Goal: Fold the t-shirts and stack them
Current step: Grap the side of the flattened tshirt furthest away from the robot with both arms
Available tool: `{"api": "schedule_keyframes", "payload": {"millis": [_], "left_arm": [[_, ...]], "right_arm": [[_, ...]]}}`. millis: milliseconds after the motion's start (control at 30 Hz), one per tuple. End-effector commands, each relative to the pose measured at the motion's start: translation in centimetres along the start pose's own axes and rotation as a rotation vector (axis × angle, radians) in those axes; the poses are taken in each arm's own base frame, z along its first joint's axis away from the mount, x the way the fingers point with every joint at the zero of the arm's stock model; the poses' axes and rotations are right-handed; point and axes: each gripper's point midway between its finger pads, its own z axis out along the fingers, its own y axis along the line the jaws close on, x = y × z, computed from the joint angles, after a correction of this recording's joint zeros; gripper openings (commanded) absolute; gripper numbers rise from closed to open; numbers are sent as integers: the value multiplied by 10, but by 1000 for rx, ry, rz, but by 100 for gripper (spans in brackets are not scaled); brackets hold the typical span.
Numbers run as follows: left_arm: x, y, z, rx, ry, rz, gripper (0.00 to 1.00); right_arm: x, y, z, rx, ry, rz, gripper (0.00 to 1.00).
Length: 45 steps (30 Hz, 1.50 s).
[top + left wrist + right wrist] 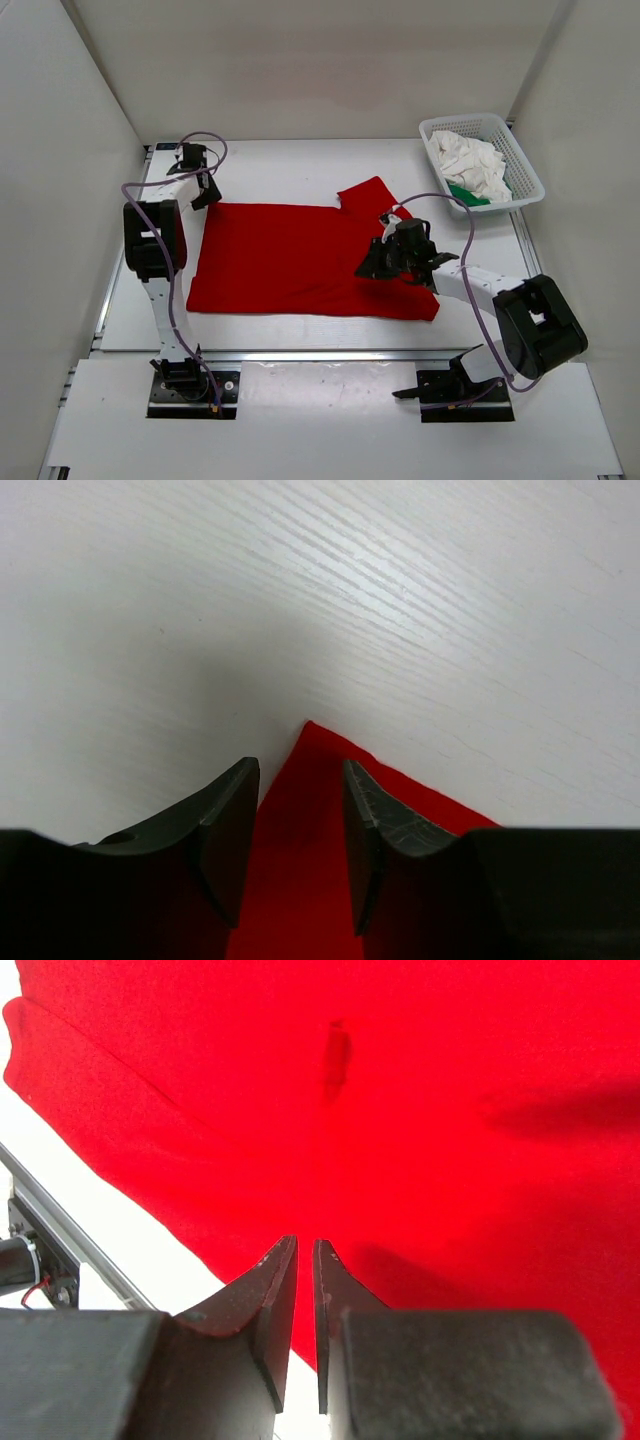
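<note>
The red t-shirt (290, 260) lies spread flat in the middle of the table, with one flap (368, 197) turned up at its far right. My left gripper (207, 193) hovers over the shirt's far left corner. In the left wrist view it (300, 765) is open, and the red corner (310, 820) lies on the table between the fingers. My right gripper (378, 262) is low over the shirt's right part. Its jaws (305, 1242) stand almost together with only a thin slit between them, and red cloth shows through it; red cloth (400, 1090) fills the view beyond. The white t-shirt (470, 160) and the green t-shirt (465, 193) lie in the basket.
A white mesh basket (530, 170) stands at the far right corner of the table. White walls close in the left, back and right sides. A metal rail (60, 1230) runs along the table edge in the right wrist view.
</note>
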Motion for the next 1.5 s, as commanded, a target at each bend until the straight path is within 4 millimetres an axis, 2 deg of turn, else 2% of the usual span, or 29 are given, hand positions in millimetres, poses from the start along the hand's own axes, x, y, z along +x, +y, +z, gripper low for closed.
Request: {"api": "schedule_keyframes", "payload": {"millis": [0, 133, 167, 233, 467, 633, 667, 700, 733, 800, 867, 1000, 1100, 1133, 1167, 1200, 1233, 1300, 1333, 1367, 1400, 1467], "left_arm": [[-18, -9, -8, -8, -36, 47, 50], [-17, -7, -2, -18, -12, 77, 48], [-15, -23, -6, 0, -16, 99, 46], [-11, -21, -5, -5, 6, 109, 42], [-5, -11, -4, -19, 30, 99, 42], [-1, -7, -2, -39, 52, 109, 46], [4, -7, -1, -37, 72, 124, 45], [-1, -8, -1, -37, 66, 117, 41], [6, -6, 2, -48, 90, 122, 39], [0, -9, 2, -47, 81, 135, 36], [2, -11, 3, -56, 90, 146, 28], [-1, -8, 2, -74, 83, 144, 12], [1, -4, 1, -64, 76, 130, 7], [4, -4, -4, -53, 74, 132, 5], [4, -5, -4, -44, 65, 121, 4], [7, -5, -7, -25, 59, 110, 3], [15, -4, -12, -14, 67, 98, 1], [16, -8, -17, 20, 46, 87, 0], [17, -8, -22, 29, 39, 81, 0], [18, -10, -27, 49, 37, 72, 0], [15, -13, -32, 66, 21, 56, 0], [18, -15, -41, 92, 13, 44, 0]], "right_arm": [[-20, 15, 1, -37, -46, -38, 11], [-26, 19, -2, -48, -66, -44, 11], [-29, 17, -3, -43, -69, -41, 11], [-36, 20, -8, -48, -93, -48, 11], [-57, 19, -23, -43, -151, -52, 13], [-56, 19, -26, -47, -149, -46, 12], [-59, 22, -29, -55, -162, -43, 13], [-57, 20, -30, -53, -162, -48, 13], [-56, 21, -30, -55, -159, -44, 13], [-63, 21, -35, -57, -182, -46, 13], [-65, 19, -36, -52, -185, -30, 13], [-83, 16, -40, -40, -224, -37, 14], [-99, 5, -31, -6, -247, -29, 17], [-106, -6, -26, 21, -256, -20, 18], [-122, -9, -28, 40, -287, -33, 20], [-123, -17, -19, 62, -264, -20, 22], [-135, -32, -12, 108, -269, -21, 23], [-156, -58, -9, 191, -277, -10, 27], [-172, -59, -5, 199, -295, -14, 27], [-186, -74, -4, 248, -319, -11, 29], [-190, -88, -4, 297, -325, -9, 32], [-216, -103, 3, 373, -356, -39, 32]]}}
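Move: The red t-shirt's far-left corner sits just ahead and to the right of the open left fingers, about 1 cm each way and 1 cm below; the near-left corner is some 28 cm straight back. From the right hand, the far tip of the raised flap lies about 26 cm ahead, 6 cm right and 6 cm below. The notch beside the flap is roughly 19 cm ahead, 4 cm left, and the basket 30 cm ahead, 32 cm right. The left fingers close on the t-shirt's far-left corner and pinch it, after a small nudge forward and right and a slight sinking, the hand tipping a few degrees; they then draw it back about 3 cm. The right hand first rises some 4 cm, then sweeps quickly forward over the shirt towards the flap, about 16 cm forward and 6 cm right, turning clockwise as its fingers begin to open. ##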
